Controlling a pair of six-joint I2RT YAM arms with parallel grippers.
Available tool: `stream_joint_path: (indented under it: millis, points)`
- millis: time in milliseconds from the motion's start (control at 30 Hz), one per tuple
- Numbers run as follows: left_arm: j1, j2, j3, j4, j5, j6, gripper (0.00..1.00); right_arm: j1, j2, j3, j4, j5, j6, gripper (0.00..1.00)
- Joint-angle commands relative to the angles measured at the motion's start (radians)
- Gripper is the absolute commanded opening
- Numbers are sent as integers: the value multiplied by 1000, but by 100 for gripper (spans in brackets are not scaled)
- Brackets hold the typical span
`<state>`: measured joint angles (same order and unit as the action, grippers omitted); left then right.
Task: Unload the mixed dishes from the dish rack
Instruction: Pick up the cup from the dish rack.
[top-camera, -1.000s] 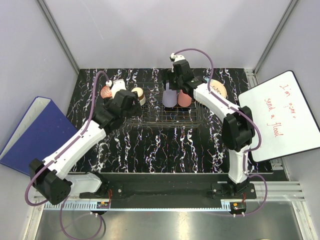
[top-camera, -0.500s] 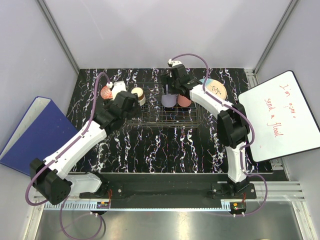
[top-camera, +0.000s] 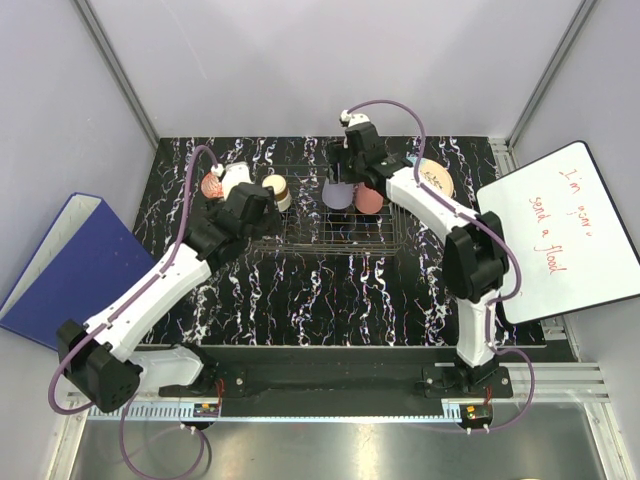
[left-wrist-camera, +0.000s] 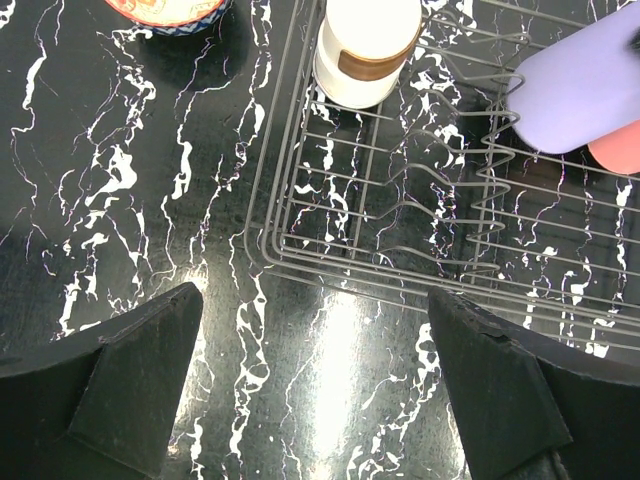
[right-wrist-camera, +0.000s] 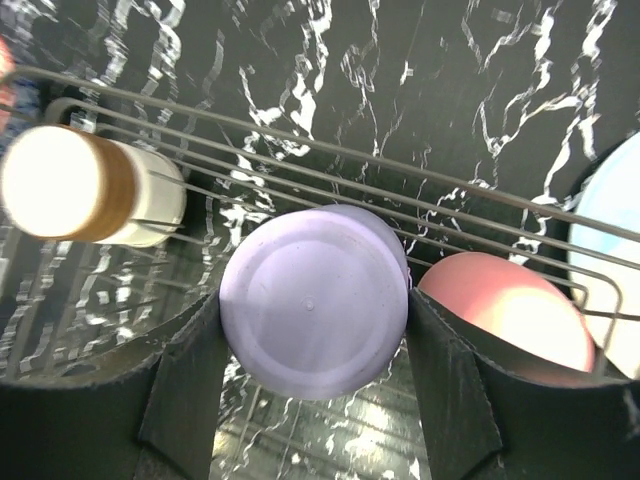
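Observation:
The dish rack sits at the back middle of the black marbled table. A lavender cup lies in it, base towards the right wrist camera. My right gripper is shut on it, one finger pressed against each side. A salmon-pink cup lies just to its right. A whitish cup with a brown band stands at the rack's left end. The red-orange bowl rests on the table left of the rack, and the plate right of it. My left gripper hangs open over bare table by the rack's near left corner.
A blue binder leans at the left table edge. A whiteboard with red writing lies at the right edge. Grey enclosure walls stand behind and beside the table.
My right gripper has settled over the lavender cup and its jaws have narrowed onto the cup's sides. The left arm has hardly moved.

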<state>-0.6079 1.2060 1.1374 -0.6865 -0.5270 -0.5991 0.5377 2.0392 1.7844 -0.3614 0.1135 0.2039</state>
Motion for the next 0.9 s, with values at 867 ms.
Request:
stream_joint_path:
  millis: [867]
  points:
    - [65,-181,-295,1233,1027,-291,99,-84,-893,-849,864,-440,739,0]
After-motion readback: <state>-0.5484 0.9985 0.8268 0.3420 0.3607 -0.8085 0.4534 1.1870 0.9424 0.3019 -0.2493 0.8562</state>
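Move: The cup is already pinched by its base in the right fingers, its middle about 5 cm below that hand point and 1 cm ahead. The open left gripper it is brought to lies some 18 cm back, 19 cm left and 5 cm up. Beside the cup, the pink cup stands about 7 cm to its right and the brown-banded cup 12 cm to its left, both about level with it. From the left hand the cup is some 19 cm ahead, 19 right and 10 below. The cup, still held by the right fingers, goes up and out of the rack about 20 cm, then back roughly 16 cm as that wrist rolls some 50 degrees, left side rising, sinking slightly at the end. The left hand, kept wide open, rises about 15 cm and goes 13 cm right towards the cup, swinging its fingers round to point forward-right. ##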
